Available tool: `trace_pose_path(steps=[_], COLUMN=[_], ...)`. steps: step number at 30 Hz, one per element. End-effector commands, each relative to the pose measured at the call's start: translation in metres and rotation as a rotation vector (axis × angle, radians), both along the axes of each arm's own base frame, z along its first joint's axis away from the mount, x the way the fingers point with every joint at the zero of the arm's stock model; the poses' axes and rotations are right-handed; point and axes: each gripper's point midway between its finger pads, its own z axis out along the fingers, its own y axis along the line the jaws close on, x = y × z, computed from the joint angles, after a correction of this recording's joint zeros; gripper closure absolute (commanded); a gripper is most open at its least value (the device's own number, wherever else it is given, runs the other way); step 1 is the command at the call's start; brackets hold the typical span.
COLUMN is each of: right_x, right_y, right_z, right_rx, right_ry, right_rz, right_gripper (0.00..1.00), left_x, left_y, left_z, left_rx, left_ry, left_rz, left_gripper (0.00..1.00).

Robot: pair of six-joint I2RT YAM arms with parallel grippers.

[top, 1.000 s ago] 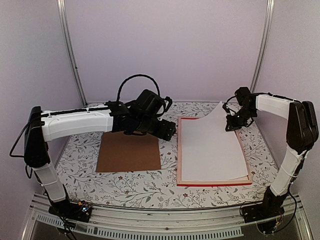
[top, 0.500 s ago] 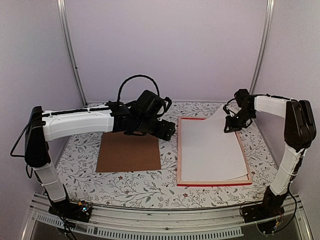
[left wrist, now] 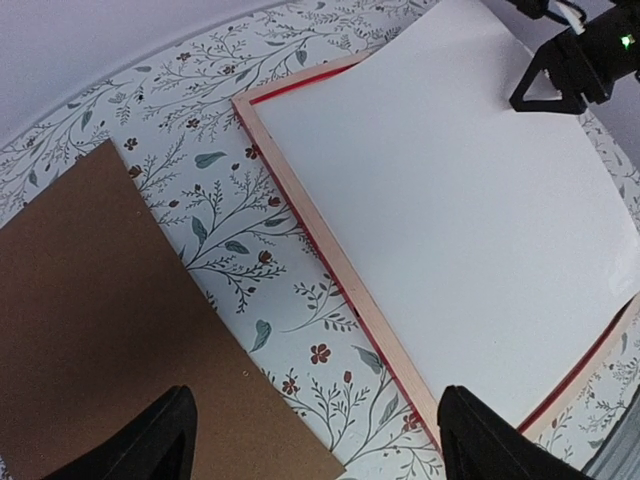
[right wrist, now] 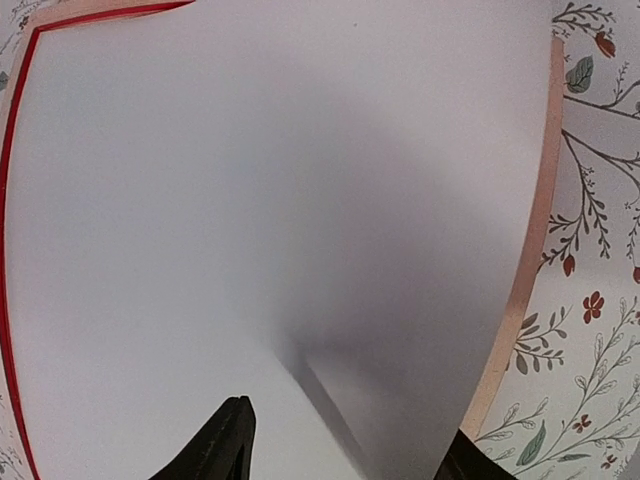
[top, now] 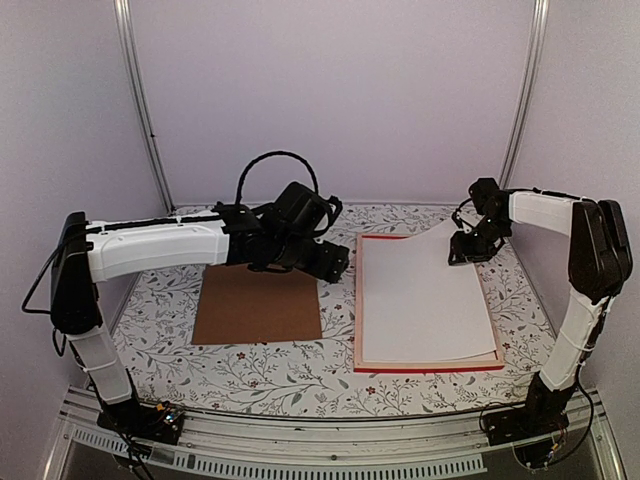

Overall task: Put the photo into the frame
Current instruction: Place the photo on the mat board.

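Note:
The frame (top: 430,367) lies flat at the right of the table, its pale wood side up with red showing along the edges. In it rests the photo (top: 420,300), plain white back up, the printed side hidden. The photo's far right corner still curls upward. My right gripper (top: 462,255) hovers at that corner. In the right wrist view its jaws (right wrist: 345,465) stand apart over the white photo (right wrist: 250,200), so it is open. My left gripper (left wrist: 320,450) is open over the bare table beside the frame's left rail (left wrist: 330,250), holding nothing.
A plain brown backing board (top: 258,303) lies flat on the floral tablecloth, left of the frame and under my left arm. It also fills the lower left of the left wrist view (left wrist: 90,330). Pale walls close in the back and sides.
My right gripper has opened and let go of the photo's far corner. That corner has sunk lower toward the frame. The left arm has not moved.

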Motion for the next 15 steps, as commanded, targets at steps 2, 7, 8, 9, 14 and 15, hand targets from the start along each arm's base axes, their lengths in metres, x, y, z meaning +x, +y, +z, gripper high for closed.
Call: trace_pose_path(steps=[2,7,8,9,14,15], right_x=[0.001,0.0,0.0,0.001,0.002,0.003], right_y=[-0.016,-0.026,-0.03,-0.032,-0.043,-0.045], right_z=[-0.002,0.001,0.001,0.002,0.01,0.013], right_rx=[-0.056,-0.104,-0.118,-0.13,-0.183,-0.19], right_ry=[-0.004,-0.017,-0.019,-0.022,-0.045,-0.054], right_rz=[-0.081,-0.118,-0.129,-0.136,-0.174,-0.181], right_gripper=[0.42,0.35,0.34,0.32,0.24,0.23], left_x=[0.006,0.006,0.007,0.007,0.01,0.01], left_y=[0.014,0.018,0.019,0.02,0.03,0.033], left_z=[-0.011,-0.012,-0.013,-0.013,-0.015,-0.015], left_rx=[0.04,0.046,0.048,0.051,0.059,0.057], left_ry=[0.006,0.007,0.006,0.005,0.012,0.015], left_rz=[0.036,0.044,0.045,0.047,0.075,0.083], left_gripper=[0.14,0.14,0.14,0.14,0.14,0.14])
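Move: The photo, white back up, lies mostly inside the frame, but its far right part still stands up at the right hand's half-open fingers. Its middle is about 9 cm back, 10 cm left and 6 cm below this hand; the frame's far right corner lies some 11 cm ahead and 6 cm right. From the left hand, the photo's middle is about level, 22 cm right and 16 cm down, and the brown board's roughly 4 cm ahead and 20 cm left. The right hand spreads its already opening fingers wider and slips about 3 cm to the right, towards the frame's right rail, rolling left side down and turning a little clockwise, some 10 degrees in all, so that the raised edge of the photo comes free of the fingers. Meanwhile the empty left hand, fingers staying wide open, eases some 2 cm left and down, away from the frame and towards the brown board. ##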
